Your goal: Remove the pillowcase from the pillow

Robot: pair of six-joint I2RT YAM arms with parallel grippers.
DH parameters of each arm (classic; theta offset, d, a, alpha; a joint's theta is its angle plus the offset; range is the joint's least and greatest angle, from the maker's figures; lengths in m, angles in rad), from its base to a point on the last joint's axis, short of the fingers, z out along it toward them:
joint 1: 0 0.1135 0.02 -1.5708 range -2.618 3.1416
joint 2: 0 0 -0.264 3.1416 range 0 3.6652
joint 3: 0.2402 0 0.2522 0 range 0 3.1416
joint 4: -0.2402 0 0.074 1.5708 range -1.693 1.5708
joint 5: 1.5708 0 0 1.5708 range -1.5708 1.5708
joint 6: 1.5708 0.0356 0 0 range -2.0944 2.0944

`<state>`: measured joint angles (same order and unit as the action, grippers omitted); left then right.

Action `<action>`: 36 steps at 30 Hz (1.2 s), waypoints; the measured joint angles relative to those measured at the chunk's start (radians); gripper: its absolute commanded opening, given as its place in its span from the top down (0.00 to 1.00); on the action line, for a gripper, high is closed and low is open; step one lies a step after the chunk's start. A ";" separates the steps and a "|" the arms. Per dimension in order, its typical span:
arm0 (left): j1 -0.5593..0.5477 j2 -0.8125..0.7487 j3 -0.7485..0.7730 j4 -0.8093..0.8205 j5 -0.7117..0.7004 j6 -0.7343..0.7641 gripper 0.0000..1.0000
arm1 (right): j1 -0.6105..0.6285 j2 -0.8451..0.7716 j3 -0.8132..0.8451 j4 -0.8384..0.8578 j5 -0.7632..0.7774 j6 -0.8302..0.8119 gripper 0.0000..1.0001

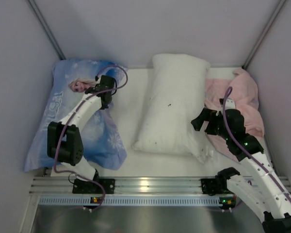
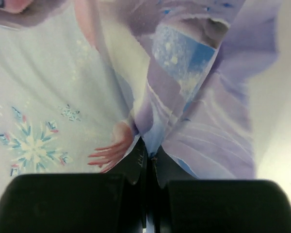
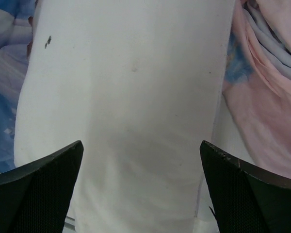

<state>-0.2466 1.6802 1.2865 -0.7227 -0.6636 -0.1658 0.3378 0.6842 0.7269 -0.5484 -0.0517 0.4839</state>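
The light blue pillowcase (image 1: 63, 121) with the blonde princess lies along the left side, its far end against the back wall. My left gripper (image 1: 105, 101) is on its right part, shut on a pinched-up fold of the printed fabric (image 2: 184, 111); in the left wrist view the jaws (image 2: 150, 158) meet with the cloth peaking between them. I cannot tell what fills the case. The white pillow (image 1: 172, 102) with tiny dark specks lies bare in the middle. My right gripper (image 1: 200, 121) hovers open at its near right side, fingers spread wide over the white cloth (image 3: 126, 97), holding nothing.
A crumpled pale pink fabric (image 1: 242, 97) with some blue showing (image 3: 266, 111) lies at the right, under the right arm. Grey walls close the back and both sides. A metal rail (image 1: 150, 187) with both arm bases runs along the near edge.
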 measured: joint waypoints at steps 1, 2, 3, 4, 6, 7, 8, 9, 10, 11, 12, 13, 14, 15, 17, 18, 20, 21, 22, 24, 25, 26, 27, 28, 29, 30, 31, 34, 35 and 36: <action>0.000 -0.034 0.012 -0.011 0.035 -0.010 1.00 | 0.000 0.012 0.000 -0.001 0.021 0.016 0.01; 0.000 -0.069 0.027 -0.021 0.069 -0.020 1.00 | 0.000 0.022 0.000 -0.001 0.040 0.027 0.01; 0.000 -0.104 0.047 -0.035 0.100 -0.030 1.00 | 0.000 0.036 -0.001 -0.001 0.060 0.041 0.01; -0.001 -0.140 0.073 -0.050 0.126 -0.043 1.00 | 0.000 0.048 -0.005 -0.001 0.080 0.054 0.01; -0.003 -0.219 0.118 -0.070 0.163 -0.069 1.00 | 0.000 0.066 -0.018 -0.003 0.118 0.074 0.01; -0.005 -0.256 0.134 -0.078 0.176 -0.079 1.00 | 0.000 0.077 -0.024 -0.004 0.134 0.080 0.01; -0.008 -0.293 0.145 -0.087 0.186 -0.090 1.00 | 0.000 0.090 -0.029 -0.005 0.149 0.087 0.01; -0.010 -0.330 0.155 -0.098 0.196 -0.099 1.00 | 0.000 0.102 -0.034 -0.005 0.161 0.091 0.01; -0.012 -0.362 0.161 -0.108 0.205 -0.106 1.00 | 0.000 0.111 -0.040 -0.006 0.169 0.095 0.00; -0.014 -0.396 0.167 -0.120 0.217 -0.115 1.00 | 0.000 0.116 -0.048 -0.006 0.170 0.097 0.01; -0.015 -0.426 0.170 -0.130 0.232 -0.122 1.00 | 0.000 0.117 -0.054 -0.006 0.170 0.099 0.01; -0.016 -0.448 0.172 -0.140 0.246 -0.126 1.00 | 0.000 0.117 -0.057 -0.005 0.158 0.095 0.01; -0.016 -0.468 0.172 -0.148 0.265 -0.130 1.00 | -0.001 0.117 -0.062 0.002 0.138 0.090 0.01; -0.017 -0.489 0.172 -0.156 0.290 -0.136 1.00 | -0.001 0.116 -0.068 0.012 0.113 0.086 0.01; -0.018 -0.513 0.172 -0.174 0.328 -0.146 1.00 | -0.001 0.116 -0.087 0.040 0.050 0.080 0.00; -0.019 -0.523 0.172 -0.180 0.351 -0.151 1.00 | -0.001 0.117 -0.104 0.067 0.008 0.080 0.01; -0.019 -0.539 0.164 -0.183 0.384 -0.159 1.00 | -0.002 0.137 -0.140 0.129 -0.093 0.086 0.00; -0.019 -0.547 0.156 -0.183 0.395 -0.161 1.00 | -0.002 0.152 -0.161 0.172 -0.150 0.093 0.01; -0.019 -0.555 0.147 -0.184 0.404 -0.162 1.00 | 0.001 0.178 -0.185 0.225 -0.213 0.109 0.01; -0.019 -0.570 0.130 -0.191 0.416 -0.162 1.00 | 0.023 0.241 -0.229 0.344 -0.322 0.154 0.01; -0.019 -0.576 0.124 -0.195 0.418 -0.161 1.00 | 0.049 0.281 -0.249 0.406 -0.362 0.178 0.00; -0.019 -0.581 0.119 -0.199 0.420 -0.160 1.00 | 0.084 0.316 -0.264 0.463 -0.388 0.200 0.01; -0.019 -0.586 0.115 -0.200 0.420 -0.157 1.00 | 0.128 0.353 -0.268 0.513 -0.417 0.219 0.01; -0.018 -0.591 0.113 -0.204 0.420 -0.154 1.00 | 0.171 0.384 -0.267 0.555 -0.437 0.230 0.01; -0.018 -0.595 0.113 -0.207 0.419 -0.150 1.00 | 0.208 0.409 -0.260 0.581 -0.448 0.233 0.01; -0.017 -0.599 0.113 -0.208 0.419 -0.147 1.00 | 0.253 0.445 -0.233 0.581 -0.452 0.231 0.01; -0.017 -0.603 0.113 -0.210 0.420 -0.145 1.00 | 0.284 0.470 -0.201 0.569 -0.442 0.224 0.01; -0.016 -0.611 0.113 -0.215 0.421 -0.140 1.00 | 0.333 0.467 -0.095 0.463 -0.320 0.192 0.01; -0.016 -0.612 0.113 -0.214 0.420 -0.138 1.00 | 0.336 0.454 -0.073 0.436 -0.278 0.179 0.01; -0.016 -0.612 0.113 -0.214 0.420 -0.136 1.00 | 0.336 0.427 -0.042 0.397 -0.220 0.162 0.00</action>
<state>-0.2630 1.0687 1.3994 -0.9371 -0.2432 -0.3016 0.6735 1.1114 0.6849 -0.1513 -0.2714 0.6456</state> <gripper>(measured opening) 0.024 0.993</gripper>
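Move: The pillowcase, already pinched in the left fingers, has its middle some 11 cm back and 5 cm to the left of that hand, a few centimetres lower; the pillow's middle is about 33 cm to its right and 7 cm back. From the open right hand, the pillow's middle lies roughly 9 cm left, 7 cm ahead and 8 cm below. The pink cloth is about 16 cm to that hand's right, 6 cm ahead and 12 cm below. The pillowcase, still pinched, is swept up about 18 cm by the left hand, which then draws back and a little right, tilting its fingers up some 25 degrees. The right hand, fingers wide open, first sinks, then sweeps some 18 cm left, lower and slightly back against the pillow's right side, turning counter-clockwise, and finally begins to rise. ##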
